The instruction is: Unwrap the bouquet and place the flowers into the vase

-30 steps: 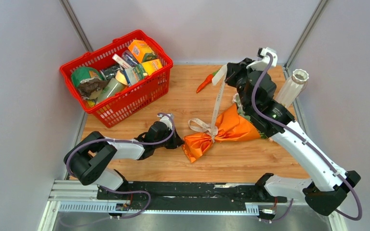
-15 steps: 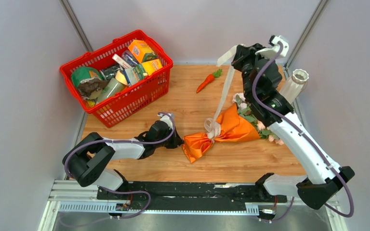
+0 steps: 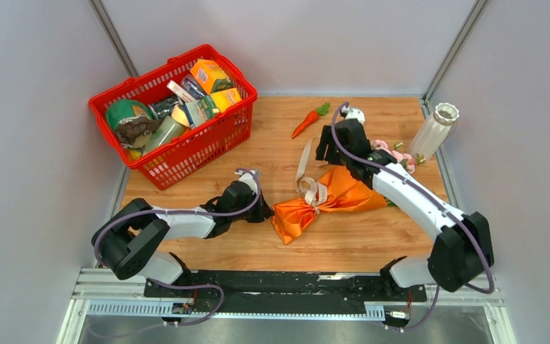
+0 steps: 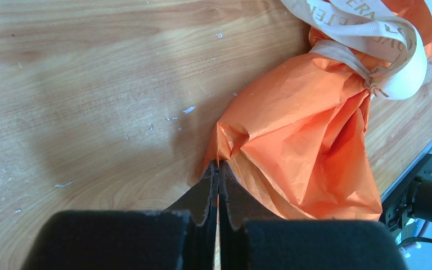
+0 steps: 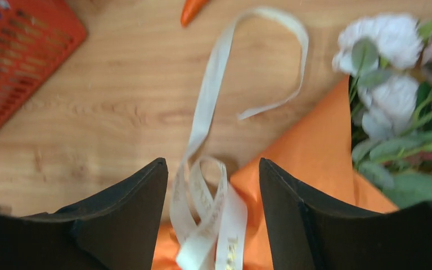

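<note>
The bouquet [image 3: 336, 195] lies on its side mid-table, its orange wrapping paper [image 4: 309, 140] gathered under a cream ribbon [image 3: 308, 170]. My left gripper [image 3: 267, 212] is shut, its tips [image 4: 218, 167] pinching the paper's crumpled tail edge. Just above the ribbon knot hovers my right gripper [image 3: 324, 155], which is open. In the right wrist view its jaws [image 5: 211, 163] stand wide, with the loose ribbon [image 5: 208, 107] lying slack between and beyond them. Pale pink flowers [image 3: 394, 153] [image 5: 388, 84] stick out of the cone's wide end. The white ribbed vase [image 3: 435, 129] stands upright at the far right.
A red basket [image 3: 208, 140] full of groceries stands at the back left. A small toy carrot [image 3: 308, 123] lies behind the bouquet. The table's right edge and side wall are close to the vase.
My right gripper held the ribbon's end high, then came down toward the bouquet and opened. The ribbon has dropped slack onto the table. The left arm has not moved.
</note>
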`<state>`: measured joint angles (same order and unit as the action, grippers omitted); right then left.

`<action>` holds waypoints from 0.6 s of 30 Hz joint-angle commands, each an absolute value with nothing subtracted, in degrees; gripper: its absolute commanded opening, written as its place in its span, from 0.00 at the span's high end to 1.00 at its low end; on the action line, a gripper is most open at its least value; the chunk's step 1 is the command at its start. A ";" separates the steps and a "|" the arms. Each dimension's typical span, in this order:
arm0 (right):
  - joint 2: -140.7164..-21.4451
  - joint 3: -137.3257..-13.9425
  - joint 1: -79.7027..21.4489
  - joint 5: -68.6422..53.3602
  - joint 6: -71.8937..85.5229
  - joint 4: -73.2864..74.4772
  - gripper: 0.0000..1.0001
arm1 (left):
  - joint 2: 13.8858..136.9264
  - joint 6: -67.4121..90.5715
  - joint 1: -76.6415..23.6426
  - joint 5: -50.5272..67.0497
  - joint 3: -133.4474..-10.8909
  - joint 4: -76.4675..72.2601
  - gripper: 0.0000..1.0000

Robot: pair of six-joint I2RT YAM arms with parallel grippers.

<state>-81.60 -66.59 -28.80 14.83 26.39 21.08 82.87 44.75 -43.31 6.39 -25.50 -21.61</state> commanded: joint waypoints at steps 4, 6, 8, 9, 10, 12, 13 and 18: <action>-66.64 -52.76 -28.92 2.04 31.90 24.43 0.47 | 80.77 44.12 -43.86 7.03 -25.05 -22.41 1.00; -63.91 -49.94 -28.92 0.97 32.08 24.43 0.52 | 80.68 43.68 -43.86 7.91 -25.84 -21.71 1.00; -61.01 -47.65 -28.83 -0.95 32.52 24.43 0.54 | 80.95 43.07 -43.86 9.84 -27.32 -20.48 1.00; -59.69 -46.51 -28.92 -0.97 32.87 24.26 0.55 | 81.03 42.81 -43.86 11.50 -28.20 -18.39 1.00; -58.46 -45.45 -28.83 -1.05 33.22 24.08 0.55 | 81.30 42.02 -43.86 12.30 -29.78 -17.15 1.00; -56.43 -43.16 -28.92 -1.40 34.01 23.30 0.55 | 81.21 40.70 -43.86 13.62 -32.15 -12.76 1.00; -55.56 -41.94 -28.92 -1.67 34.36 22.51 0.56 | 81.12 40.17 -43.86 14.15 -32.69 -11.00 1.00; -52.83 -35.70 -28.83 -3.33 36.47 18.38 0.55 | 80.51 35.96 -43.86 14.50 -32.35 -10.63 1.00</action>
<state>-54.78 -39.07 -28.84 -0.34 33.52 22.98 82.17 40.91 -43.44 12.19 -31.55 -12.29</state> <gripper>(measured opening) 0.440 0.007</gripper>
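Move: The ribbon knot on the bouquet lies about 11 cm back from the right hand, 3 cm to its left and 15 cm below. At nearly the same depth below, the loose ribbon tail is just 2 cm ahead and 2 cm left, the carrot 10 cm ahead and 2 cm left, and the flowers some 18 cm right and about 1 cm back. From the left hand, the knot is 3 cm ahead and 11 cm right, about level in height. The left fingers keep their pinch on the near-left corner of the orange wrap, lifting it 1–2 cm and shifting a little right and back. The empty right hand sweeps back about 13 cm towards the ribbon knot, sinking some 5 cm, with fingers partly closing and the wrist rolling left side up and tipping down roughly 10 degrees; it ends still above the knot. ##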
